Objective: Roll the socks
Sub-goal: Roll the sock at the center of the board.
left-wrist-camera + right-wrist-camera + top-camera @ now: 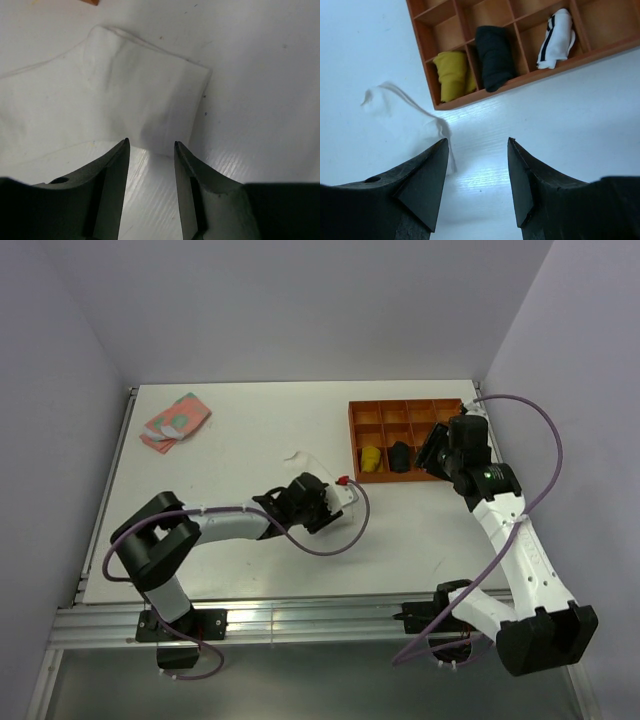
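A plain white sock (pixel 125 95) lies flat on the white table, its near edge just beyond the tips of my left gripper (pixel 151 145). That gripper is open, with only bare table between its fingers. From above, the left gripper (pixel 322 492) hovers over the sock (pixel 303 462) near the table's middle. My right gripper (pixel 477 141) is open and empty above the table, with the sock's raised end (pixel 405 107) to its left. In the top view the right gripper (pixel 432 452) is at the orange tray's right side. A rolled white sock with black stripes (pixel 555 40) sits in a tray compartment.
The orange divided tray (pixel 405 410) stands at the back right and holds a yellow roll (pixel 371 458) and a black roll (pixel 400 455). A pink and green patterned pair (pixel 175 420) lies at the back left. Walls close in the table on three sides.
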`<state>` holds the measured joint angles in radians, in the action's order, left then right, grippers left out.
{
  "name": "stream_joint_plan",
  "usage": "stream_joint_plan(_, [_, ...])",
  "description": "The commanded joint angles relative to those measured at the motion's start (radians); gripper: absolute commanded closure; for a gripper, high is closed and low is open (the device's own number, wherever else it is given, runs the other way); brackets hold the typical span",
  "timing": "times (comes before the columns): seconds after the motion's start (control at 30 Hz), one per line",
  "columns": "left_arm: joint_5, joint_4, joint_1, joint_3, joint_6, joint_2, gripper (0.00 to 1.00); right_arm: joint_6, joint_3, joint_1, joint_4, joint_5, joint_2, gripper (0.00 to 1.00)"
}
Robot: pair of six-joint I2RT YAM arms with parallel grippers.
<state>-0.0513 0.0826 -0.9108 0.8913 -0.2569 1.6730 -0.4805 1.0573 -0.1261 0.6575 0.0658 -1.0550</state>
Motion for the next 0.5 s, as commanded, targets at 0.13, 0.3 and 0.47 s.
stream_joint_plan(0.13, [0.091, 0.17, -0.085, 0.046, 0.087, 0.083, 0.53, -0.029, -0.074, -0.063, -0.019, 0.054, 0.098, 0.42])
stream_joint_plan(0.3, [0.079, 0.215, -0.123, 0.037, 0.081, 0.102, 0.51, -0.03, -0.124, -0.079, -0.033, 0.065, 0.122, 0.42])
stream_joint_plan(0.47, [0.045, 0.215, -0.123, 0.064, 0.077, 0.166, 0.53, -0.027, -0.138, -0.099, -0.035, 0.075, 0.131, 0.42])
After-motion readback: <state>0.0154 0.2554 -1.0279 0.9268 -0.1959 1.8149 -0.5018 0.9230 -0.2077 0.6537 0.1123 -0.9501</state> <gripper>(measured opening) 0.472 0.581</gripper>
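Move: The white sock's near end lies about 5 cm to the left gripper's right, roughly 1 cm back and 4 cm below. Its far end is some 15 cm ahead and 6 cm left of that gripper. The yellow sock in the box sits about 14 cm ahead and 12 cm right, the black sock level with it and 7 cm farther right. From the right gripper the near end lies around 19 cm left, 5 cm back and 19 cm below. Bring the left gripper about 5 cm to the right, easing it back and down by less than 2 cm each, low over the white sock's near end, with the fingers kept half open and the wrist nearly still. Meanwhile draw the right gripper some 3 cm back and nearly as far down, drifting slightly left, its fingers still open. ##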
